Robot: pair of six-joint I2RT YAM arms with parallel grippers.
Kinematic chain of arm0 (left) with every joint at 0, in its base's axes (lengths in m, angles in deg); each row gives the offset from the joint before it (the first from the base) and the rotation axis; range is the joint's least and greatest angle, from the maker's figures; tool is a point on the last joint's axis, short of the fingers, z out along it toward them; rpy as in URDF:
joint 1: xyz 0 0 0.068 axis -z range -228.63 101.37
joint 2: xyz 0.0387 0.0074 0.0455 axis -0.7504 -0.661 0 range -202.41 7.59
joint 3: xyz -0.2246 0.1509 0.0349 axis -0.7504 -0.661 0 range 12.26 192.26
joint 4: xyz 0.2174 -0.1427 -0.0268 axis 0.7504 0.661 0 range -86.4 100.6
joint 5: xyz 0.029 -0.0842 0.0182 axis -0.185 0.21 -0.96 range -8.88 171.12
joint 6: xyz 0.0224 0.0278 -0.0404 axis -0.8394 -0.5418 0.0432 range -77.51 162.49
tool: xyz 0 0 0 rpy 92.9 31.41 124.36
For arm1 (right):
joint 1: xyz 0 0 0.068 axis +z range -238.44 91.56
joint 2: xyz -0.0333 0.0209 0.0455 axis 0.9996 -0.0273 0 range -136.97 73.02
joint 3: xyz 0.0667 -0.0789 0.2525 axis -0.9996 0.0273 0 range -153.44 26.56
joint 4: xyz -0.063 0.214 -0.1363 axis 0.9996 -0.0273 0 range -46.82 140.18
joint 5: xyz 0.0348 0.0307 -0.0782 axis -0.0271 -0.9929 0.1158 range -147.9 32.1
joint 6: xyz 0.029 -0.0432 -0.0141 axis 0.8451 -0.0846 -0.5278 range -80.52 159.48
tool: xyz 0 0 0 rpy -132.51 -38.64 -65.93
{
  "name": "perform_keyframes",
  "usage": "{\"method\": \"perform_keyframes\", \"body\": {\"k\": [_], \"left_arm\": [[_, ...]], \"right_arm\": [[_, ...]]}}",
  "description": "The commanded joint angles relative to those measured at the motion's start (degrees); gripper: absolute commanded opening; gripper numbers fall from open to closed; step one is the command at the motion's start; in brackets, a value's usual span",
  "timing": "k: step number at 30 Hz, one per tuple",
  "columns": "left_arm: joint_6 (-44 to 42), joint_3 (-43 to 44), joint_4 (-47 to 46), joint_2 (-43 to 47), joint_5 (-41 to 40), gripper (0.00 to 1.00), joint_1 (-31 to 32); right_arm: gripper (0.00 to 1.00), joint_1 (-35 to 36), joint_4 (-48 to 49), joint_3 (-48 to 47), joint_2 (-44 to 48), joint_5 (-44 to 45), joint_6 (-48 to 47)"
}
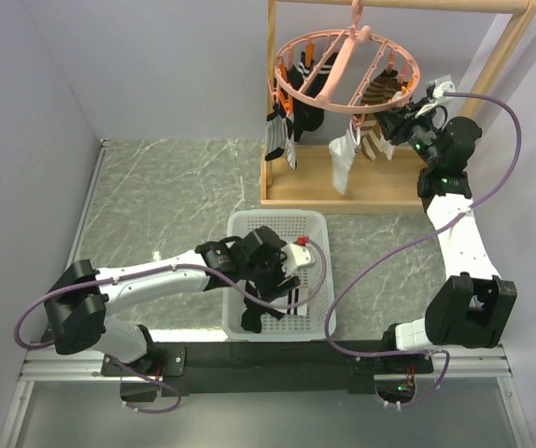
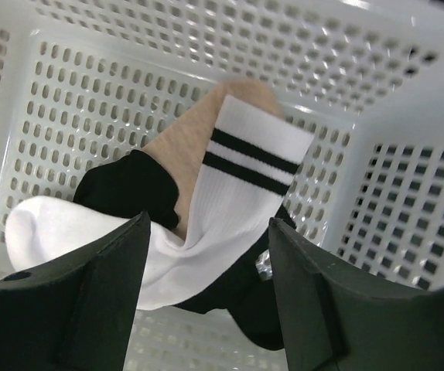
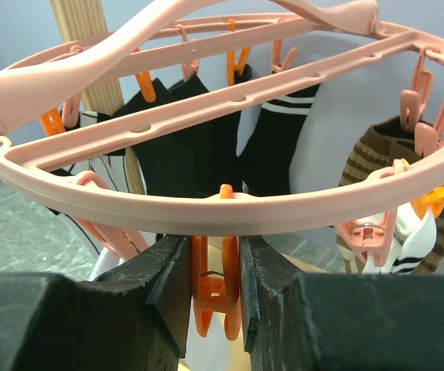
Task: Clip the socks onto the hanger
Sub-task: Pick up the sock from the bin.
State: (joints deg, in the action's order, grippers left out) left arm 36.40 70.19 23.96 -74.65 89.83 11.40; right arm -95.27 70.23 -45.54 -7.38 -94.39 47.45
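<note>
The pink ring hanger (image 1: 347, 70) hangs from the wooden rack, and several socks are clipped around its rim. My right gripper (image 1: 401, 119) reaches up to its near-right rim. In the right wrist view, that gripper (image 3: 214, 247) is shut on an orange clip (image 3: 216, 290) just under the ring (image 3: 206, 209). Black socks (image 3: 183, 139) and a brown striped one (image 3: 377, 162) hang beyond it. My left gripper (image 2: 206, 224) is down in the white basket (image 2: 114, 100) and open. A white sock with two black stripes (image 2: 237, 185) lies between its fingers, on top of a black sock (image 2: 129, 189).
The light wooden rack stands on its base (image 1: 343, 182) at the back, with a slanted post (image 1: 501, 56) on the right. The basket's rim (image 1: 277, 217) sits mid-table in front of the rack. A purple cable (image 1: 515, 149) loops around the right arm.
</note>
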Motion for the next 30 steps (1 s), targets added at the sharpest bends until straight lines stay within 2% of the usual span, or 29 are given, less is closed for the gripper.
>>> {"method": "perform_keyframes", "body": {"k": [1, 5, 8, 12, 20, 30], "left_arm": [[-8.6, -0.9, -2.0, 0.2, -3.5, 0.67, 2.8], [-9.2, -2.2, -5.2, -1.3, -7.3, 0.65, 6.5], [-7.9, -4.2, -9.4, -1.4, -6.8, 0.64, 8.3], [-6.1, -6.9, -12.4, -1.9, -4.4, 0.65, 8.9], [-0.9, -6.3, -16.0, -7.8, -11.0, 0.65, 10.1], [-3.1, -6.0, -18.4, -12.4, -14.2, 0.66, 12.0]], "right_arm": [[0.01, 0.9, -0.6, -2.4, 0.0, 0.3, -1.8], [0.01, 0.9, 0.2, -1.9, 0.4, 0.3, -1.7], [0.00, 0.9, -0.1, -1.9, 0.5, 0.0, -1.6], [0.00, 0.9, 0.2, -1.6, 0.8, 0.3, -1.7], [0.00, 0.9, 0.4, -1.2, 1.0, 0.3, -1.7], [0.00, 0.9, -0.5, -2.4, 0.7, 0.7, -1.6]]}}
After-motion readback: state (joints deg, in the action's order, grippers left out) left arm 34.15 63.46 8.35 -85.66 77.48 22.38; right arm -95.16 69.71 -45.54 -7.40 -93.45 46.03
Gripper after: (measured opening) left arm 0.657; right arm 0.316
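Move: The open left hand hangs over the bin, with the white sock's striped cuff about 5 cm to its right, 2 cm back and some 11 cm below. The tan sock beneath shows about 4 cm farther out than the cuff; the black sock's main part lies roughly 4 cm back and 5 cm left of the hand. From the right hand up at the hanger, the cuff is about 30 cm back, 21 cm left and 39 cm down. The left hand sinks about 8 cm into the bin towards the white sock's striped cuff, first drawing back some 3 cm and a little right while it starts down, then going mostly straight down with a further small slide right. The wrist tilts only some 10 degrees and the fingers stay open to the same width, ending close over the cuff with the two black stripes between the fingertips as the wrist sees them; contact with the cloth can't be made out. ##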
